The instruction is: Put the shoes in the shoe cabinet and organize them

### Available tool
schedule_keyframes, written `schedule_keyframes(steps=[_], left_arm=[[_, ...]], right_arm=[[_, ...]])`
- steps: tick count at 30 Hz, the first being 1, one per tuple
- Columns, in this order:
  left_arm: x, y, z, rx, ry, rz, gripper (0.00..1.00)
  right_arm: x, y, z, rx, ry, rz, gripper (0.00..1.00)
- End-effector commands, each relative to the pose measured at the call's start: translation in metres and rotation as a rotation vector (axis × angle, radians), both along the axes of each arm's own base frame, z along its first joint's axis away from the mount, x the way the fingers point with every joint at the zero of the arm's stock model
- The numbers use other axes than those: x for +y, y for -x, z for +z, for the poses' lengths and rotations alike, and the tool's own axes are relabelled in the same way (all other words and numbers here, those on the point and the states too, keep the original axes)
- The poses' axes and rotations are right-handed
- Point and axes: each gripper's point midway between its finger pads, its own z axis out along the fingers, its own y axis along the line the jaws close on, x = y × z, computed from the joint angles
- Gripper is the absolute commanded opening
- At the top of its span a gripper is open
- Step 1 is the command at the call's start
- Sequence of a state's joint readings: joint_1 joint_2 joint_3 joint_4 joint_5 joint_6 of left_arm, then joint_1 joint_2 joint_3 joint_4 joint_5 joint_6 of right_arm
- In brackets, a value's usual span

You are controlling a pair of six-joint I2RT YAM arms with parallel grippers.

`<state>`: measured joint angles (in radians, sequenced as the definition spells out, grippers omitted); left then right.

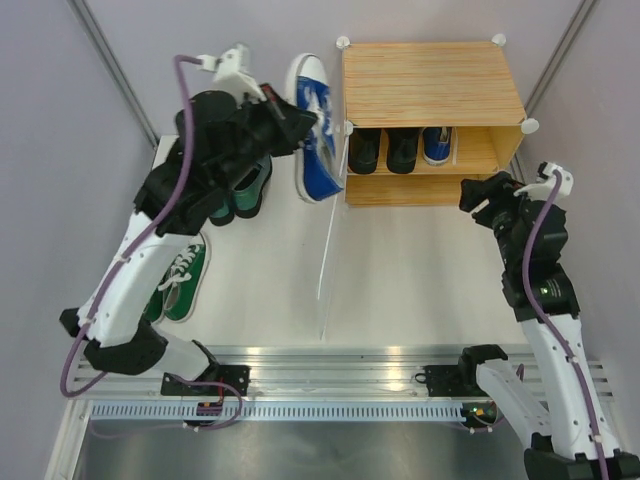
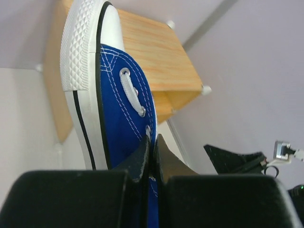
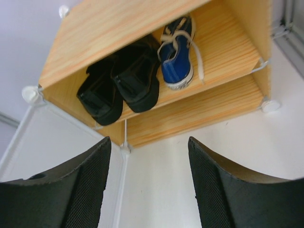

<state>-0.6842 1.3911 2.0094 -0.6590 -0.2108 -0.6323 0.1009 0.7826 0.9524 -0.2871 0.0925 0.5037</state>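
Note:
My left gripper [image 1: 296, 124] is shut on a blue canvas sneaker [image 1: 314, 130] and holds it in the air just left of the shoe cabinet [image 1: 430, 78]. In the left wrist view the fingers [image 2: 142, 154] pinch the sneaker's [image 2: 118, 104] side wall near the laces. On the cabinet's upper shelf stand two black dress shoes [image 3: 137, 80] and another blue sneaker [image 3: 176, 59]. My right gripper [image 3: 149, 142] hangs open and empty in front of the cabinet's right side [image 1: 482, 192]. Green white-laced sneakers [image 1: 185, 275] and dark green shoes [image 1: 247, 190] lie on the table at the left.
The cabinet's translucent door panel [image 1: 328, 240] stands swung open toward the near edge, between the two arms. The lower shelf [image 3: 199, 111] shows bare wood. A metal rail [image 1: 340, 365] runs along the near edge. Walls close in on both sides.

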Motion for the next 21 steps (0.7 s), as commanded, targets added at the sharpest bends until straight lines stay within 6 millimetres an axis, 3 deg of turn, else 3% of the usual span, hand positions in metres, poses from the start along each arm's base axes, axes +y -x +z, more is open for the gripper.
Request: schedule_keyframes(steps=[1, 3, 4, 6, 7, 9, 11, 14, 15, 17, 18, 21], left_arm=[[-0.064, 0.012, 0.018, -0.103, -0.058, -0.138, 0.02], [-0.099, 0.029, 0.020, -0.119, -0.067, -0.213, 0.02], [-0.126, 0.036, 0.006, -0.100, -0.087, -0.265, 0.02], [-0.150, 0.044, -0.003, -0.068, -0.077, -0.312, 0.02], [-0.170, 0.042, -0.023, -0.031, -0.092, -0.335, 0.02], [-0.200, 0.056, -0.043, 0.029, -0.082, -0.408, 0.02], [-0.236, 0.062, -0.083, 0.093, -0.124, -0.461, 0.02], [-0.268, 0.067, -0.130, 0.196, -0.146, -0.500, 0.02], [-0.284, 0.065, -0.162, 0.263, -0.162, -0.503, 0.02], [-0.299, 0.067, -0.190, 0.342, -0.152, -0.525, 0.02], [-0.310, 0.065, -0.214, 0.379, -0.168, -0.528, 0.02], [-0.327, 0.061, -0.253, 0.451, -0.179, -0.527, 0.02]], right_arm=[[-0.033, 0.032, 0.040, -0.094, -0.027, -0.177, 0.71], [-0.053, 0.047, 0.053, -0.135, -0.053, -0.288, 0.73], [-0.060, 0.059, 0.058, -0.153, -0.066, -0.324, 0.73], [-0.074, 0.072, 0.068, -0.181, -0.076, -0.397, 0.73], [-0.084, 0.084, 0.072, -0.199, -0.085, -0.455, 0.73], [-0.092, 0.100, 0.081, -0.241, -0.109, -0.497, 0.73], [-0.100, 0.111, 0.085, -0.271, -0.135, -0.541, 0.74], [-0.104, 0.125, 0.092, -0.309, -0.146, -0.555, 0.73], [-0.104, 0.127, 0.094, -0.316, -0.146, -0.552, 0.73], [-0.102, 0.128, 0.093, -0.313, -0.127, -0.538, 0.73], [-0.102, 0.126, 0.091, -0.305, -0.120, -0.534, 0.73], [-0.096, 0.117, 0.081, -0.271, -0.100, -0.506, 0.73]])
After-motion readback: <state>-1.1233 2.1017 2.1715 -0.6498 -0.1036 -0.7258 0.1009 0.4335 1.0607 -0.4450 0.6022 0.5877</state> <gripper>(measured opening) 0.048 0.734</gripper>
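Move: On the open floor in front of the shoe cabinet is the spot the left hand is bringing the held blue sneaker to: about 32 cm right of this hand, 5 cm back and 52 cm below. The standing white panel is some 12 cm right and 7 back, its middle 35 below; the cabinet's open front is 41 right, 10 ahead, 34 below. From the right hand, the spot lies roughly 16 cm left, 6 back and 33 down. Sweeping about 30 cm to the right over the white panel, first almost level and then sinking some 27 cm towards the floor before the cabinet, the left hand keeps its pinch on the blue sneaker, turning clockwise and tipping its fingers down. The open, empty right hand clears away from the cabinet, back, right and up, turning roughly 30 degrees clockwise. ##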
